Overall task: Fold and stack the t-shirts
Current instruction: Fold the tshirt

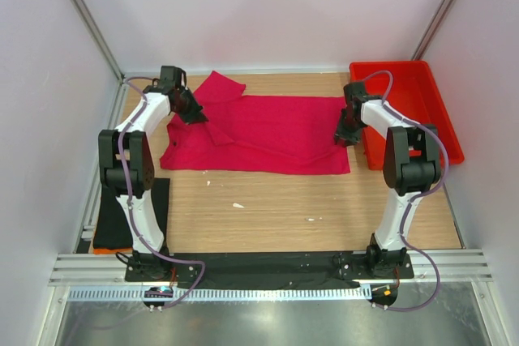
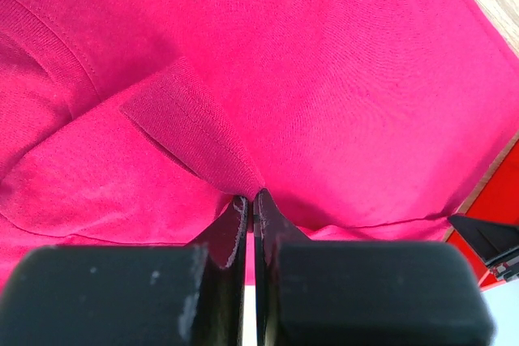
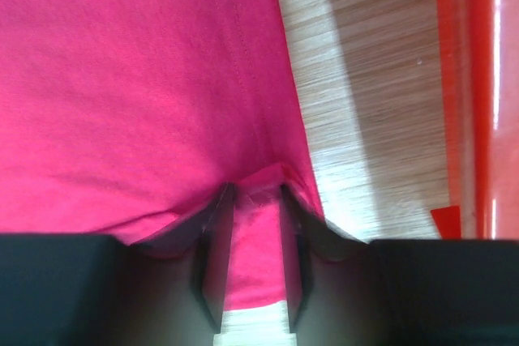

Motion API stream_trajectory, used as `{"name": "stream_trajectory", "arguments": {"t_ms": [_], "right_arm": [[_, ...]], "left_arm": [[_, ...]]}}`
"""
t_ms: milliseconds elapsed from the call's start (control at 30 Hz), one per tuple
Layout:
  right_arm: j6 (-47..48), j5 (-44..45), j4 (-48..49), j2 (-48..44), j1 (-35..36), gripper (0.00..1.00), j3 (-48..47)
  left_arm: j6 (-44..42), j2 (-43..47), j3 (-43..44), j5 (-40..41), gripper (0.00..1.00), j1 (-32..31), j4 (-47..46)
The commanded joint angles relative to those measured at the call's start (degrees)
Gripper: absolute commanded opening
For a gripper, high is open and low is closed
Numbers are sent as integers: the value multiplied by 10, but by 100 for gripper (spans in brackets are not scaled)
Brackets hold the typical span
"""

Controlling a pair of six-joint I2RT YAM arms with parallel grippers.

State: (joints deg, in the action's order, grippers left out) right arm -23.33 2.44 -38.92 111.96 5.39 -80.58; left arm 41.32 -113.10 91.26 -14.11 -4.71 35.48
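Note:
The crimson-pink t-shirt (image 1: 268, 135) lies spread across the far half of the table, with one sleeve turned up at the back left. My left gripper (image 1: 193, 111) is at the shirt's left end and is shut on a raised fold of pink cloth (image 2: 195, 127); its fingertips (image 2: 250, 198) meet on the cloth. My right gripper (image 1: 347, 137) is at the shirt's right edge. Its jaws (image 3: 255, 192) stand a little apart with the shirt's hem (image 3: 259, 224) bunched between them. A flat black cloth (image 1: 158, 200), by its look the black t-shirt, lies by the left arm's base.
The red plastic tray (image 1: 444, 111) stands at the back right, close beside my right gripper, and its wall (image 3: 478, 79) shows in the right wrist view. Bare wooden table (image 1: 276, 208) lies in front of the pink shirt. White walls enclose the table.

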Motion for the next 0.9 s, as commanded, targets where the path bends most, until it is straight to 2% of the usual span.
{"name": "stream_trajectory", "arguments": {"t_ms": [0, 100, 200, 500, 867], "right_arm": [[-4, 16, -4, 0, -3, 23, -13], [-5, 27, -12, -11, -2, 8, -13], [-4, 38, -24, -28, -2, 1, -8], [-12, 62, -25, -70, -2, 1, 38], [-24, 73, -4, -80, -3, 1, 46]], "left_arm": [[-9, 17, 3, -6, 0, 1, -11], [-10, 21, -5, -3, 0, 1, -12], [-8, 22, -13, -3, 0, 1, -13], [12, 48, -39, 26, 0, 4, -30], [25, 53, -40, 38, 0, 10, -29]]}}
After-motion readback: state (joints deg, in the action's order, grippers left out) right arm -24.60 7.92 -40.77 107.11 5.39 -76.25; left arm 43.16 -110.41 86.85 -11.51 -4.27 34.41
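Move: The shirt's right-edge fold already sits between the right hand's half-open fingers, about 1 cm below them. From that hand the shirt's near right corner is some 9 cm back and 1 cm right, and the red bin's middle roughly 18 cm right and 8 cm ahead. The left hand, holding a sleeve end, has that fold about 40 cm right, 5 back and 8 below, and the far sleeve some 12 cm ahead, 3 right and 10 below. The shirt's right-edge fold is pinched as the right fingers shut on it at table level, then drawn about 3 cm back and to the right, towards the bin's side wall, rising barely 1 cm. The left hand keeps its shut grip on the sleeve end, sinking and drawing back about 1.5 cm each, then easing up and to the left by about 1 cm, so the hands spread apart. ##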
